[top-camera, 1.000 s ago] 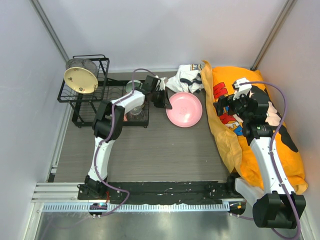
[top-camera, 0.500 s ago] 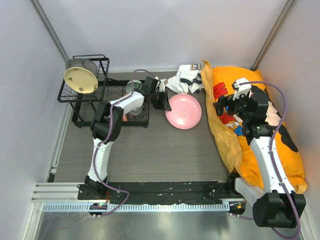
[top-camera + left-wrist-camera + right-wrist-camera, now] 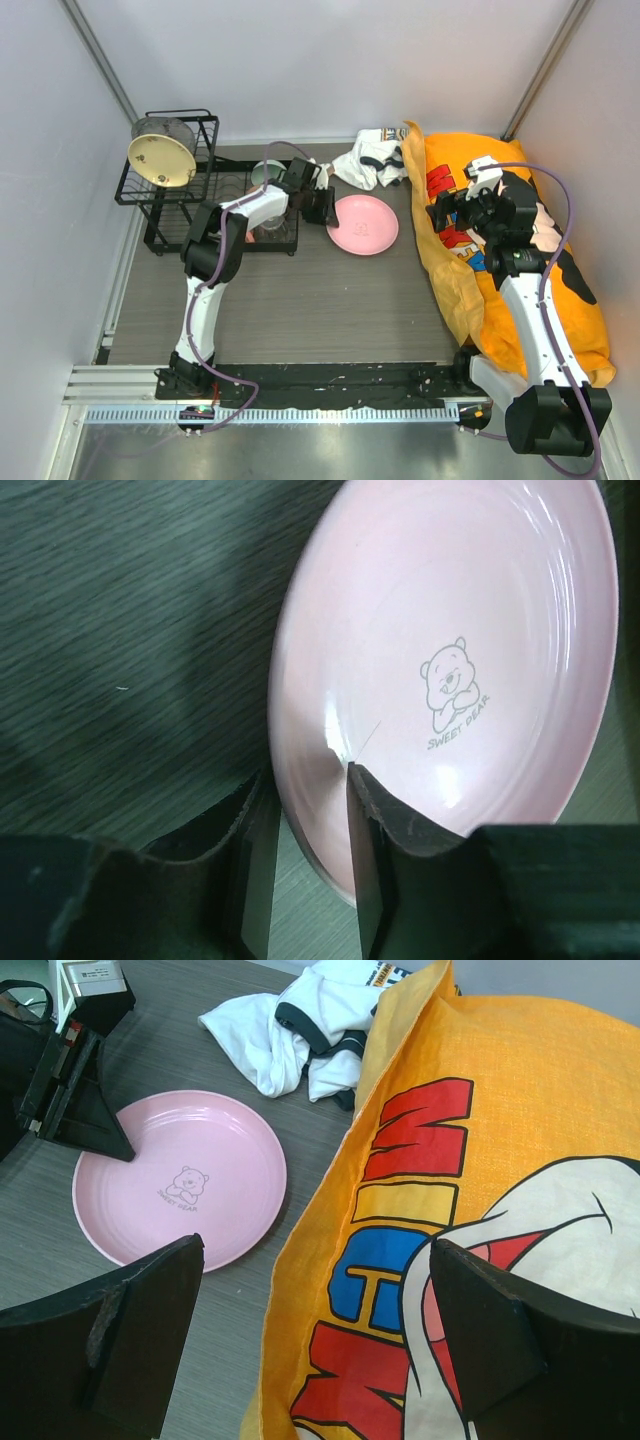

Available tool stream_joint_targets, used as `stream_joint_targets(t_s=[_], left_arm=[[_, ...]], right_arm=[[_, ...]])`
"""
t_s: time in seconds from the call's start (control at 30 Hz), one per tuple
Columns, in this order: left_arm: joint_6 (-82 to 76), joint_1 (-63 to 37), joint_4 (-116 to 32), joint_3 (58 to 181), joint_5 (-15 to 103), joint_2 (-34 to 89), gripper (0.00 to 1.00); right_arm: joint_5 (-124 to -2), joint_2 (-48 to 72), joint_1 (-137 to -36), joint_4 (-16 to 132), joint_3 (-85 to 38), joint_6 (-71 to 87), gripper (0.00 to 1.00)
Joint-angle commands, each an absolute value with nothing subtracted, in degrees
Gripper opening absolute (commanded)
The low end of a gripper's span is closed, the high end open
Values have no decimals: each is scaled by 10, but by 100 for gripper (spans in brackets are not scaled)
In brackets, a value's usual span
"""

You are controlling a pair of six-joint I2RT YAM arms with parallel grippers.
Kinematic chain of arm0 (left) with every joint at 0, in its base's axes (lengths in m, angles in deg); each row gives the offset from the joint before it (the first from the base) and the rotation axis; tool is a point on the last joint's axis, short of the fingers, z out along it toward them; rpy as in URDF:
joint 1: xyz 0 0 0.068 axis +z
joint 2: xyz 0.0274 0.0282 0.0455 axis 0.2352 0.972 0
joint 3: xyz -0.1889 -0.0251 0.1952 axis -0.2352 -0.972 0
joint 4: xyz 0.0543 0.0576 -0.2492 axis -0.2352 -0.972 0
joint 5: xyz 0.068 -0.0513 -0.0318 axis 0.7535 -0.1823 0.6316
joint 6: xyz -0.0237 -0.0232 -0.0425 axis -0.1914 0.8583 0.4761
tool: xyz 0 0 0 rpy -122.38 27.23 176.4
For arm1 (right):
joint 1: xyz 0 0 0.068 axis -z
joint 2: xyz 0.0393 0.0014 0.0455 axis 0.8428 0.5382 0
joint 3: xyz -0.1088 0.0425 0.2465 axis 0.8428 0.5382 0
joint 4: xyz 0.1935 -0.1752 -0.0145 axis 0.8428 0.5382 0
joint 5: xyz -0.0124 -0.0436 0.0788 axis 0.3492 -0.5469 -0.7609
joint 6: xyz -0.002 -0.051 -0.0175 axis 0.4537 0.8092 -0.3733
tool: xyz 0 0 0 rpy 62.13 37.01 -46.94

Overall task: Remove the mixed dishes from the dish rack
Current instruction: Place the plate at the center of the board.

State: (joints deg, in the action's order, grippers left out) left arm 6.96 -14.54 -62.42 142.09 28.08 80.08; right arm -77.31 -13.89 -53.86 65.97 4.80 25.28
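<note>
The pink plate [image 3: 365,224] [image 3: 450,680] [image 3: 180,1190] lies flat on the table, right of the black wire dish rack [image 3: 205,120]. My left gripper [image 3: 325,205] [image 3: 305,775] straddles the plate's near rim with its jaws slightly apart; one finger rests on the plate's top and the other stands off it. A tan dish [image 3: 160,158] leans upright in the rack's upper basket. A mint-green bowl [image 3: 265,172] and a clear glass cup [image 3: 268,230] sit on the lower tray. My right gripper [image 3: 462,208] [image 3: 315,1245] hangs wide open over the orange bag, holding nothing.
A large orange printed bag [image 3: 500,250] [image 3: 480,1160] covers the right side of the table. A crumpled white cloth [image 3: 370,160] [image 3: 300,1020] lies behind the plate. Grey walls close in on the left, back and right.
The left gripper has lowered the tilted pink plate until it lies flat on the table, and its jaws have parted off the rim. The right arm has stayed still.
</note>
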Motion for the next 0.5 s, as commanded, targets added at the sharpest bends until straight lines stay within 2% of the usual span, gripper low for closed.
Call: stream_joint_targets(t_s=[0.0, 0.17, 0.47], left_arm=[[45, -148, -630, 1416, 296, 762, 39], [35, -147, -633, 1419, 299, 751, 49], [8, -148, -640, 1418, 315, 682, 80]], right_arm=[[-783, -147, -535, 642, 44, 258, 100], [-783, -147, -534, 643, 44, 258, 100], [-784, -145, -533, 643, 44, 258, 100]])
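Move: The pink plate sits between the barely parted left fingers at its rack-side rim. Its middle is about 7 cm to the left hand's right, 1 cm back and 2 cm below. The white cloth is about 15 cm ahead and 9 cm right of that hand; the clear glass in the rack is some 13 cm to its left and 1 cm back. From the right hand, the plate lies roughly 18 cm left, 6 cm ahead and 23 cm down. Spread the left fingers well apart to free the pink plate's rim between them, easing the hand about 1 cm left towards the rack. Then lift it straight up some 3 cm, slowly at first and quicker at the end, tipping the fingertips about 5 degrees outward as it rises clear of the plate. ##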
